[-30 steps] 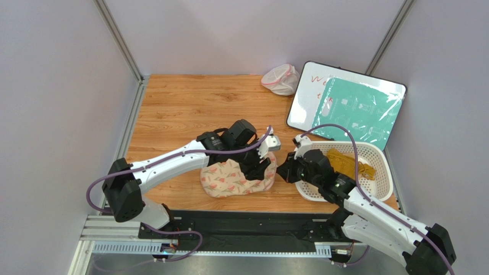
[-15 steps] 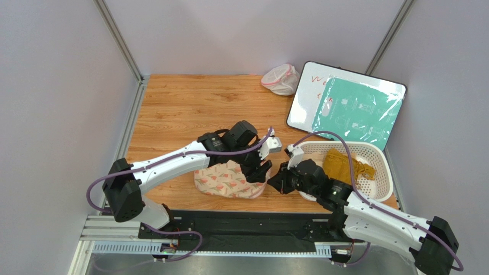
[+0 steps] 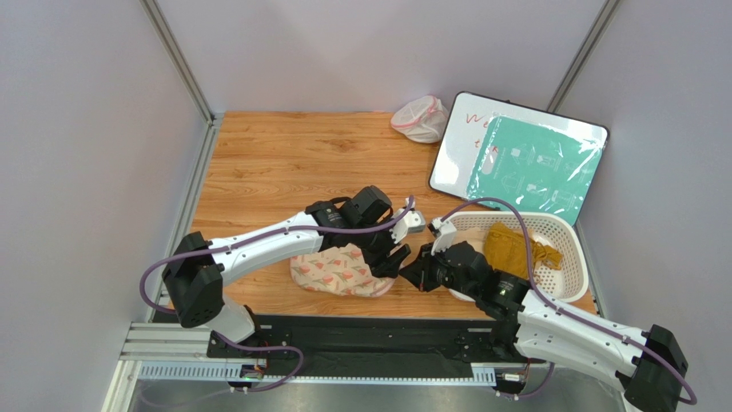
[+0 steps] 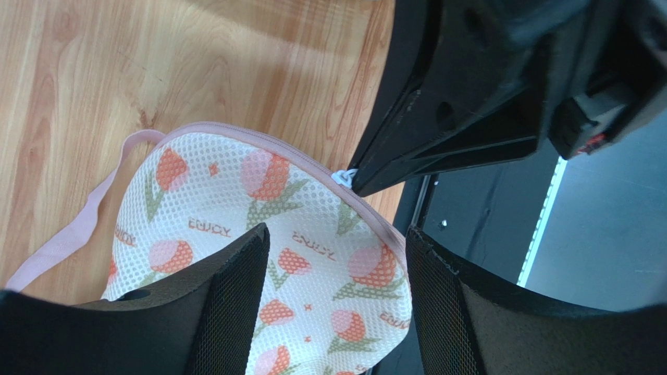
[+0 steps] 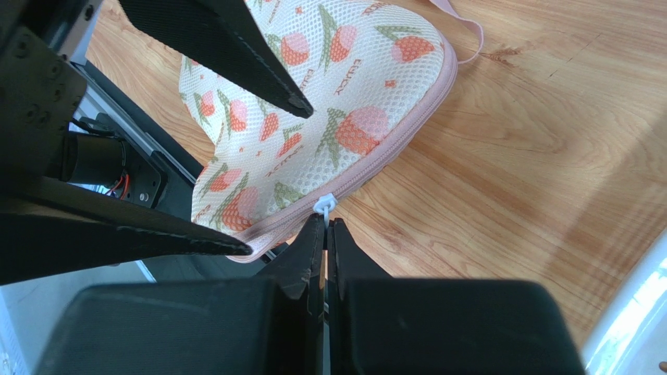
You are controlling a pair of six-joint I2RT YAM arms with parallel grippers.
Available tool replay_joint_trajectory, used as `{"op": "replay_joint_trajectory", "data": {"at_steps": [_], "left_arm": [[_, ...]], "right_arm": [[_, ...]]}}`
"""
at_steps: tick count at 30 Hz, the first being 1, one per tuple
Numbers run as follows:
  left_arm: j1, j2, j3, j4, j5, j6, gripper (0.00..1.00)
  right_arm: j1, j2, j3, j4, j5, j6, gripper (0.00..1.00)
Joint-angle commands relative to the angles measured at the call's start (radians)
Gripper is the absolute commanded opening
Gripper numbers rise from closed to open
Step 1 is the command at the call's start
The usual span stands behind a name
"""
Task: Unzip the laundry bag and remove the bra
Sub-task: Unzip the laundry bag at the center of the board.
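The laundry bag (image 3: 337, 271), a cream mesh pouch with orange-pink tulips and pink edging, lies close to the table's near edge, just short of the black rail. My right gripper (image 5: 326, 223) is shut on its small white zipper pull (image 5: 324, 205) at the bag's right end. The zipper looks closed along the pink seam. My left gripper (image 4: 337, 234) hovers open just above the bag (image 4: 297, 234), one finger on each side of its right end, without squeezing it. The bra is out of view.
To the right, a white basket (image 3: 563, 228) holds a mustard cloth (image 3: 514, 246). A whiteboard with a green sheet (image 3: 520, 159) lies at the back right. A small white mesh pouch (image 3: 421, 118) sits at the back. The black base rail (image 3: 361, 336) runs below the bag.
The bag has slid a little left and toward the near edge, and lies flatter. My right gripper moved the same way with the pull. The left jaws stand slightly wider.
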Motion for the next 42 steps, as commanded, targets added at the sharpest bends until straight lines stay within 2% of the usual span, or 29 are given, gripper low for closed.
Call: {"op": "replay_joint_trajectory", "data": {"at_steps": [1, 5, 8, 9, 15, 25, 42], "left_arm": [[-0.008, 0.027, 0.005, -0.001, -0.010, -0.011, 0.71], [-0.010, 0.040, 0.006, 0.000, -0.010, -0.017, 0.68], [-0.010, 0.049, 0.008, 0.000, -0.003, -0.018, 0.44], [-0.011, 0.055, 0.007, -0.001, -0.005, -0.018, 0.33], [-0.014, 0.066, 0.011, -0.003, 0.010, -0.021, 0.00], [-0.019, 0.046, 0.008, -0.007, 0.036, -0.005, 0.00], [-0.030, 0.006, 0.000, -0.007, 0.127, 0.043, 0.00]], "right_arm": [[0.005, -0.010, 0.031, 0.045, 0.020, 0.005, 0.00], [0.005, -0.015, 0.030, 0.047, 0.021, 0.005, 0.00], [0.005, -0.019, 0.028, 0.045, 0.023, 0.003, 0.00], [0.005, -0.022, 0.027, 0.044, 0.024, 0.005, 0.00], [0.005, -0.045, 0.019, 0.031, 0.042, 0.005, 0.00], [-0.049, -0.027, 0.025, 0.005, 0.078, -0.037, 0.00], [-0.267, 0.050, 0.031, 0.033, -0.088, -0.121, 0.00]]}}
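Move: The open left fingers straddle the laundry bag's zip edge, which lies about 2 cm below, 1 cm back and 1 cm right; the zip pull is about 3 cm right, 1 cm back and 3 cm below. The right hand already pinches that pull; the bag's strap corner, where the seam leads, lies some 9 cm ahead of it, 1 cm left and 3 cm below. The left sinks 2 cm and pinches the zip edge, then the right drags the pull about 4.5 cm forward-right. ##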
